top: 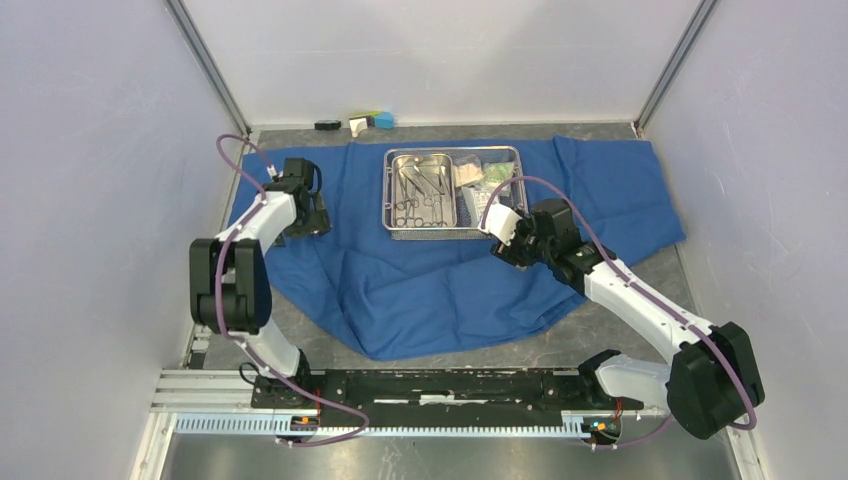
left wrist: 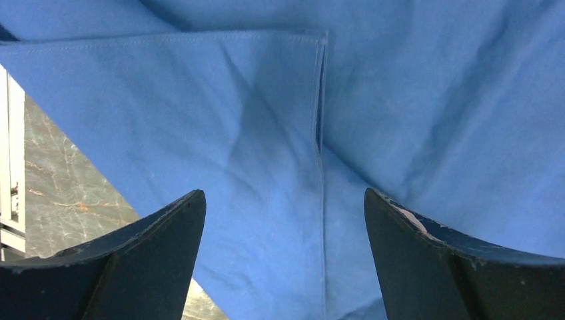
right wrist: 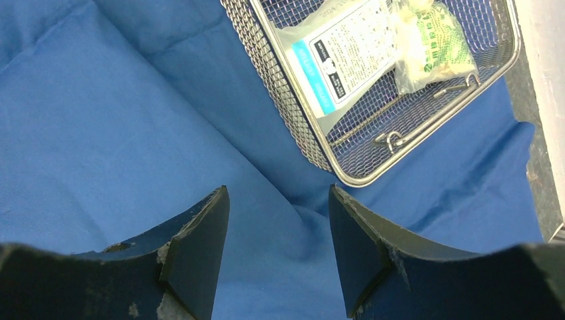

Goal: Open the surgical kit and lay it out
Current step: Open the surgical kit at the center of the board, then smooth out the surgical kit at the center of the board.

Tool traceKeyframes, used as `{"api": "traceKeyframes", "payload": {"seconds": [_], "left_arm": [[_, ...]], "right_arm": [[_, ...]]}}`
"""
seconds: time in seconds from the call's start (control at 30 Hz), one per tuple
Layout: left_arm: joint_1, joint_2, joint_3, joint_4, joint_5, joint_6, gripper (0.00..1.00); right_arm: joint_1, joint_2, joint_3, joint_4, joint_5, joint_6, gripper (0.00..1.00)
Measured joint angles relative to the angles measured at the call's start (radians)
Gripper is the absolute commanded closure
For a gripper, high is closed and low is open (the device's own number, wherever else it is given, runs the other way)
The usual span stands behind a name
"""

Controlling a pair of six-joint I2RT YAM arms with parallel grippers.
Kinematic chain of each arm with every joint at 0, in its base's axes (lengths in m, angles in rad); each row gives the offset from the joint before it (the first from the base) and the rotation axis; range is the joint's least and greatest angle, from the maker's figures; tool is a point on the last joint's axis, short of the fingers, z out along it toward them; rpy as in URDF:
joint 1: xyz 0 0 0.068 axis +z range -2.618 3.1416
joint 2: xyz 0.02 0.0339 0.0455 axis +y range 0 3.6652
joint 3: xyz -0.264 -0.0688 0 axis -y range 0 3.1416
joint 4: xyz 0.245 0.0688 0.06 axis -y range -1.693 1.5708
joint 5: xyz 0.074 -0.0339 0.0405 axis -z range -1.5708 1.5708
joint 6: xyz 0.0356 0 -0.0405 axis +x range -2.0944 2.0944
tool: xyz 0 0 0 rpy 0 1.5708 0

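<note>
The surgical kit's blue cloth wrap point(top: 440, 280) lies spread over the table. On its far half stands the steel mesh tray point(top: 452, 235). Its inner pan point(top: 420, 160) holds slim metal instruments point(top: 418, 195), and clear packets point(top: 480, 175) lie to the right of the pan. My left gripper point(top: 308, 220) hovers over the wrap's left part, open, with a folded hem point(left wrist: 321, 133) between its jaws point(left wrist: 283, 193) and nothing held. My right gripper point(top: 505, 245) is just in front of the tray's right corner. It is open point(right wrist: 278, 189) above a crease of cloth, with the tray rim point(right wrist: 346, 177) and packets point(right wrist: 346, 53) beyond.
Small items, one black point(top: 326, 125) and one white, yellow and blue point(top: 370, 122), lie at the back edge beyond the cloth. Grey tabletop point(left wrist: 66, 193) shows left of the wrap. Enclosure walls stand close on both sides. A mounting rail point(top: 200, 385) runs along the near edge.
</note>
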Motion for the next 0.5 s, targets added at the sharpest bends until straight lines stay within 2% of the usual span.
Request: {"api": "traceKeyframes", "payload": {"seconds": [0.1, 0.23, 0.37, 0.5], "left_arm": [[0.002, 0.077, 0.064, -0.004, -0.027, -0.029, 0.07], [0.003, 0.167, 0.13, -0.008, -0.067, -0.048, 0.14], [0.008, 0.195, 0.131, -0.009, -0.079, -0.056, 0.24], [0.026, 0.195, 0.126, -0.007, -0.072, -0.064, 0.41]], "right_arm": [[0.0, 0.0, -0.008, 0.0, -0.004, -0.005, 0.37], [0.0, 0.001, -0.01, 0.0, -0.011, -0.015, 0.37], [0.0, 0.006, -0.011, 0.001, -0.014, -0.023, 0.37], [0.0, 0.014, -0.018, 0.0, -0.016, -0.028, 0.37]]}}
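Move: The drape's loose hem runs roughly back and to the right from its corner, its nearest stretch about 3 cm ahead of the open left hand and 3 cm below it, neither left nor right. The hem corner lies some 6 cm ahead of that hand, at cloth height, and the instrument basket about 9 cm ahead and 34 cm to the right. From the right hand, the same stretch of hem is some 9 cm ahead and 46 cm to the left. The drape's hem is brought between the left hand's fingers: the hand slides forward about 3 cm towards the hem corner while sinking some 2.5 cm to the cloth and drifting 2 cm left. The forward travel ends about halfway, the sinking and leftward drift go on, and the still wide fingers start to close, the right one coming onto the hem. ##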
